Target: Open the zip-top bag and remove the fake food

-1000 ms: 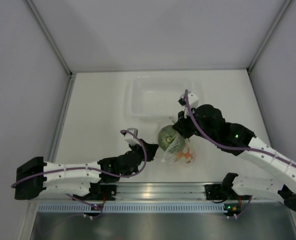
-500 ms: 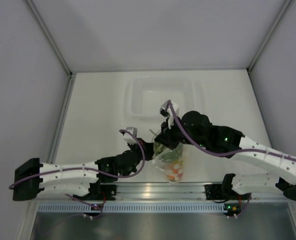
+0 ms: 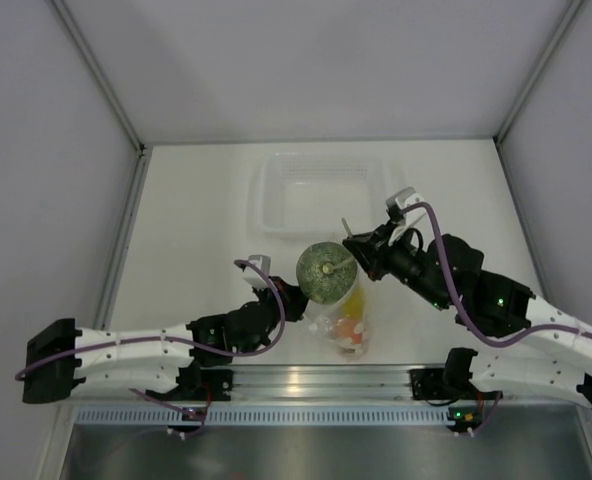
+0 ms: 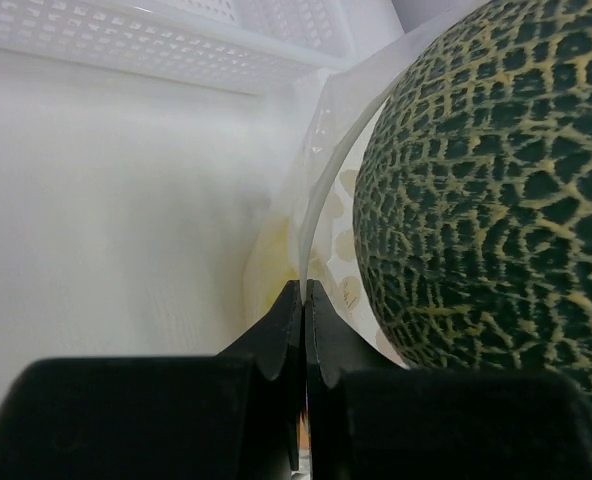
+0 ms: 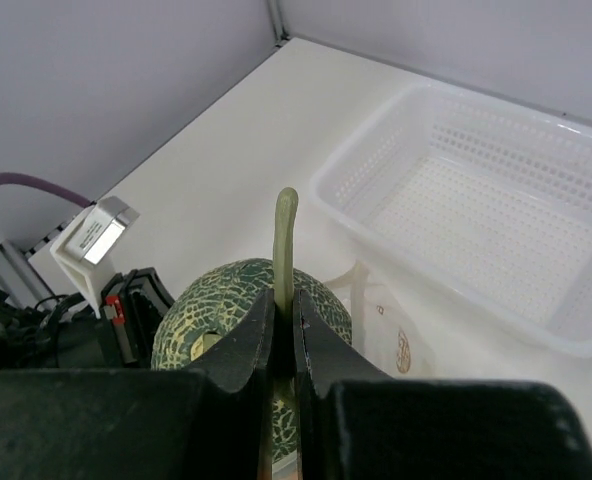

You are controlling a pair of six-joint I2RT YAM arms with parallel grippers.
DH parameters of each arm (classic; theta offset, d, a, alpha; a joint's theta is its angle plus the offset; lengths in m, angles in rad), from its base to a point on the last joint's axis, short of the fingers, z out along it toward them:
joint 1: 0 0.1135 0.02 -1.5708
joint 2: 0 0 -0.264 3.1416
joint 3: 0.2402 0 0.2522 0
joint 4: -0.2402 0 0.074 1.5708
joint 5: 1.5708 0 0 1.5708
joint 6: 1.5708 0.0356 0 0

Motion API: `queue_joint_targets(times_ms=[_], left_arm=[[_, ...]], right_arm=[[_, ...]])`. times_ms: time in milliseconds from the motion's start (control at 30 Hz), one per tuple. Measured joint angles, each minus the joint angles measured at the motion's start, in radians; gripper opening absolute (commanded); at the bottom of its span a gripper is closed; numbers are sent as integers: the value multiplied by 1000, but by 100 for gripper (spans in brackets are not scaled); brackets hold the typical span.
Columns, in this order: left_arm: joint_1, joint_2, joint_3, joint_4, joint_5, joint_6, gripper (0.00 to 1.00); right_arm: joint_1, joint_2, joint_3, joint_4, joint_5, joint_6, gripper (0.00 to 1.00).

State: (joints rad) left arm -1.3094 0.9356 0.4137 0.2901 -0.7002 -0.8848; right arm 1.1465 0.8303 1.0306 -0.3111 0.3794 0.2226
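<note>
The mottled green melon [image 3: 323, 272] hangs by its thin stem [image 5: 287, 240], with my right gripper [image 3: 357, 247] shut on that stem [image 5: 284, 318]. It is at the open mouth of the zip-top bag [image 3: 343, 322]; whether it is fully clear of the plastic I cannot tell. An orange-red and yellow print with pale dots [image 3: 348, 327] shows on the bag lower down. My left gripper [image 3: 294, 300] is shut on the bag's rim [image 4: 321, 195], its jaws [image 4: 304, 290] pinching the thin plastic just left of the melon [image 4: 496, 180].
The rigid clear perforated tub [image 3: 266, 195] stands behind the bag, close to the melon; its near wall [image 5: 376, 215] shows in the right wrist view and its edge [image 4: 176, 40] in the left. Grey walls close in the table on three sides.
My right arm has risen, drawing the melon up by its stem from inside the bag to the bag's mouth. The left gripper has held the rim almost still.
</note>
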Motion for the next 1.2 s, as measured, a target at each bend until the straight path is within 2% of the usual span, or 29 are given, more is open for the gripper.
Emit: queue_joint_targets(times_ms=[167,333,433,600,933,1200], left_arm=[[0,0,-11,2,-11,-12,0],[0,-2,-39,1,-42,-34,0],[0,-13,-64,-2,-58,-43,0],[0,-37,-80,-8,-65,-51,0],[0,-130,-82,-20,-69,-50,0],[0,-148,-82,-32,-72,-9,0]], right_arm=[[-3,23,15,22,48,-11,0],[-57,119,200,-56,37,-22,0],[-141,157,301,-85,-13,-21,0],[-362,222,409,-123,-153,-34,0],[-642,439,422,-117,-328,-70,0],[-665,700,421,25,-362,-64,0]])
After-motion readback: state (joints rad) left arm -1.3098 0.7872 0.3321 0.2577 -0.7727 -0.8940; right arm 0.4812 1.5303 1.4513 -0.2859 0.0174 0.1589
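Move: Out ahead of the right hand, which already grips the melon's stem, the white basket's middle lies about 35 cm farther out, 2 cm to the left and 30 cm below. The melon hangs some 9 cm below this hand, 4 cm left and 2 cm back, at the bag's mouth; the food left in the bag is around 7 cm back, straight in line and 30 cm down. From the left hand, the basket is roughly 37 cm ahead, 7 cm right and 13 cm below. Lifting the melon by its stem some 9 cm clear of the bag's mouth, the right hand swings forward about 24 cm towards the basket and, on the way, sinks about 15 cm from its peak, turning some 15 degrees clockwise and tipping down slightly. The left hand keeps its pinch on the bag's rim, dipping briefly and shifting 3 cm left. ##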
